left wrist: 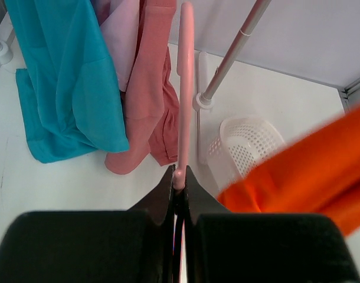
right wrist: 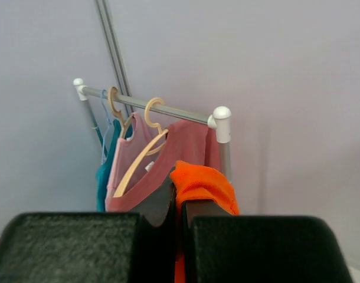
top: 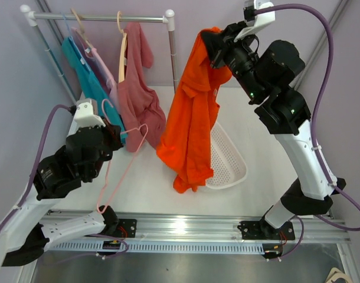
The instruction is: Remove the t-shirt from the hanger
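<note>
An orange t-shirt [top: 192, 118] hangs free in mid-air from my right gripper [top: 214, 48], which is shut on its top edge [right wrist: 200, 183] high at the right of the rail. My left gripper [top: 112, 138] is shut on a bare pink hanger [top: 122, 168], which slants down toward the table's near edge. In the left wrist view the hanger's rod [left wrist: 184, 88] sticks out from between the closed fingers, with orange cloth [left wrist: 304, 171] at the right. The shirt is off the hanger.
A clothes rail [top: 103, 17] at the back carries a teal garment [top: 85, 76], a pale pink one [top: 103, 73] and a dusty-red one [top: 138, 94] on hangers. A white perforated basket [top: 227, 159] lies on the table behind the orange shirt's hem.
</note>
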Robot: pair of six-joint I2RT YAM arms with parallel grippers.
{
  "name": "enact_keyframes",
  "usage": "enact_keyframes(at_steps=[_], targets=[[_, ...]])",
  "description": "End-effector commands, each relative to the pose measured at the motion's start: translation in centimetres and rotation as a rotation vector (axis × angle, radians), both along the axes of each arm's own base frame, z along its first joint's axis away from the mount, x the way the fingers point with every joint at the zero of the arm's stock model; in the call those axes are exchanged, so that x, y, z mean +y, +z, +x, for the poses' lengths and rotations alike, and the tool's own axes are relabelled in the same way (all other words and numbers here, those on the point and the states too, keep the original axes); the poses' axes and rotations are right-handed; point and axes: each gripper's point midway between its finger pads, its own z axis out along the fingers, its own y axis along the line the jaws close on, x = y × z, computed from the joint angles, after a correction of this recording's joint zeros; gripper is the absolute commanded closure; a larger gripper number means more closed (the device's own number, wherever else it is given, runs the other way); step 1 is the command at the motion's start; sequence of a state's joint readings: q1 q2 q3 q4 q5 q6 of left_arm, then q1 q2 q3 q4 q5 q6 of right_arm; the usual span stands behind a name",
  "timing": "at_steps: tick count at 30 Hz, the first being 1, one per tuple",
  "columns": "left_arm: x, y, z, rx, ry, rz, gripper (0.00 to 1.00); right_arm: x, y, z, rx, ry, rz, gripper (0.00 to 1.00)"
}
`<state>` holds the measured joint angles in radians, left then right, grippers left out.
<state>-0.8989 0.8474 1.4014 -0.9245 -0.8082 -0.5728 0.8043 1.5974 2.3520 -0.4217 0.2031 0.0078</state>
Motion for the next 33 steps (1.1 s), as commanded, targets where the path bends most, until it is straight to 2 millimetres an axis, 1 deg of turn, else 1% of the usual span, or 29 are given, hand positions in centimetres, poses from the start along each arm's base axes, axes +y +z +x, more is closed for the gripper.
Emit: enact_keyframes(at_steps=[1,3,4,6,7,8,9,10,12,14,15,16,17,18,19,20,21,22,23,24,25,26,27,28,29,30,31,32,33], targets=[[-0.8,0.3,1.0,-0.021,0.005,-0.005,0.99,-0.9,1.0,0.3,-0.014,-0.023,0.046,1.0],[-1.0,0.2,1.2,-0.019,0.001,-0.003,0.99,-0.4,-1.5,1.2,0.045,-0.039,0.025,1.0],[-1.2,-0.1,1.4,-0.016,-0.006,-0.006,0.99,-0.5,-4.3,2.0,0.095,-0.077,0.002,1.0],[-1.3,-0.2,1.5,-0.016,-0.01,-0.009,0.99,-1.2,-7.1,3.0,0.152,-0.124,0.0,1.0],[-1.4,-0.3,1.5,-0.012,-0.014,-0.008,0.99,-1.1,-10.5,4.0,0.212,-0.156,-0.033,1.0],[-1.4,-0.4,1.6,-0.013,-0.015,-0.006,0.99,-1.9,-11.2,3.9,0.236,-0.168,-0.012,1.0],[-1.4,-0.4,1.6,-0.013,-0.015,-0.005,0.99,-2.1,-12.5,4.1,0.266,-0.181,-0.012,1.0],[-1.4,-0.5,1.7,-0.011,-0.016,-0.001,0.99,-2.4,-15.4,4.6,0.314,-0.191,-0.043,1.0],[-1.4,-0.4,1.7,-0.013,-0.017,0.0,0.99,-2.6,-18.3,5.2,0.376,-0.21,-0.053,1.0],[-1.4,-0.5,1.8,-0.013,-0.018,0.004,0.99,-3.2,-21.2,6.0,0.431,-0.256,-0.076,1.0],[-1.5,-0.3,1.9,-0.017,-0.019,-0.001,0.99,-4.1,-24.0,6.8,0.479,-0.322,-0.105,1.0],[-1.5,-0.4,1.9,-0.016,-0.021,0.0,0.99,-4.9,-25.6,7.1,0.53,-0.368,-0.096,1.0],[-1.6,-0.5,1.9,-0.014,-0.024,0.002,0.99,-6.5,-26.9,7.9,0.565,-0.428,-0.088,1.0],[-1.6,-0.4,1.9,-0.014,-0.024,0.002,0.99,-7.5,-28.9,8.5,0.614,-0.472,-0.097,1.0],[-1.6,-0.6,1.9,-0.011,-0.025,0.003,0.99,-8.0,-30.6,8.7,0.669,-0.488,-0.091,1.0],[-1.5,-0.6,1.8,-0.011,-0.024,0.004,0.99,-9.3,-31.7,9.4,0.701,-0.512,-0.093,1.0],[-1.5,-0.6,1.8,-0.012,-0.023,0.005,0.99,-9.3,-32.9,9.7,0.732,-0.495,-0.106,1.0],[-1.4,-0.6,1.9,-0.013,-0.02,0.006,0.99,-8.0,-35.2,9.8,0.8,-0.412,-0.149,0.97],[-1.4,-0.7,1.8,-0.013,-0.019,0.008,0.99,-7.6,-36.4,9.9,0.831,-0.372,-0.189,0.92],[-1.4,-0.8,1.9,-0.011,-0.018,0.011,0.99,-7.2,-37.3,10.0,0.862,-0.355,-0.222,0.84],[-1.3,-0.9,1.9,-0.011,-0.013,0.013,0.99,-7.2,-37.7,9.7,0.898,-0.357,-0.261,0.57],[-1.3,-0.7,2.0,-0.016,-0.014,0.01,0.99,-6.8,-39.1,9.9,0.929,-0.364,-0.304,0.47],[-1.4,-0.6,2.2,-0.019,-0.015,0.012,0.99,-6.1,-39.1,9.4,0.913,-0.351,-0.354,0.38],[-1.0,-0.3,2.4,-0.027,0.0,0.009,0.99,-5.9,-38.9,9.0,0.901,-0.357,-0.38,0.29],[-0.9,0.2,2.8,-0.042,0.003,0.006,0.99,-5.8,-37.7,8.5,0.863,-0.37,-0.389,0.11],[-0.9,0.4,3.2,-0.05,0.002,0.006,0.99,-4.2,-37.1,7.3,0.823,-0.324,-0.438,0.05],[-0.2,0.8,4.0,-0.06,0.029,0.003,0.99,-3.7,-36.5,6.6,0.804,-0.307,-0.45,0.0],[-0.7,1.4,4.5,-0.073,-0.012,0.002,0.99,-3.1,-35.5,5.8,0.779,-0.284,-0.452,0.01],[-1.3,2.0,5.6,-0.095,-0.024,-0.004,0.99,-2.5,-35.0,5.2,0.767,-0.263,-0.461,0.01]])
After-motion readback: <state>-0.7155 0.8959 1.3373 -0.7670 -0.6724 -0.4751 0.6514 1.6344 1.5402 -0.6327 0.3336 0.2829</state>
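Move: The white basket stands nearly under the right hand, which already has the orange t-shirt pinched and clear of its hanger: about 5 cm ahead, 10 cm to the right and nearly 60 cm below. The top of the rack's right post is some 19 cm ahead and 9 cm left, slightly lower; the hanging pink t-shirt is about 13 cm ahead, 20 cm left and 25 cm down. From the left hand, the basket lies roughly 13 cm ahead, 37 cm right and 33 cm below. The orange t-shirt is swept down some 40 cm towards the basket by the right hand, which drifts forward and right on the way while its fingers tip down by over 50 degrees. Late in the drop they spread wide and let go of the cloth, the hand then easing slightly back and left. The left hand keeps the bare pink hanger and edges a little forward. ##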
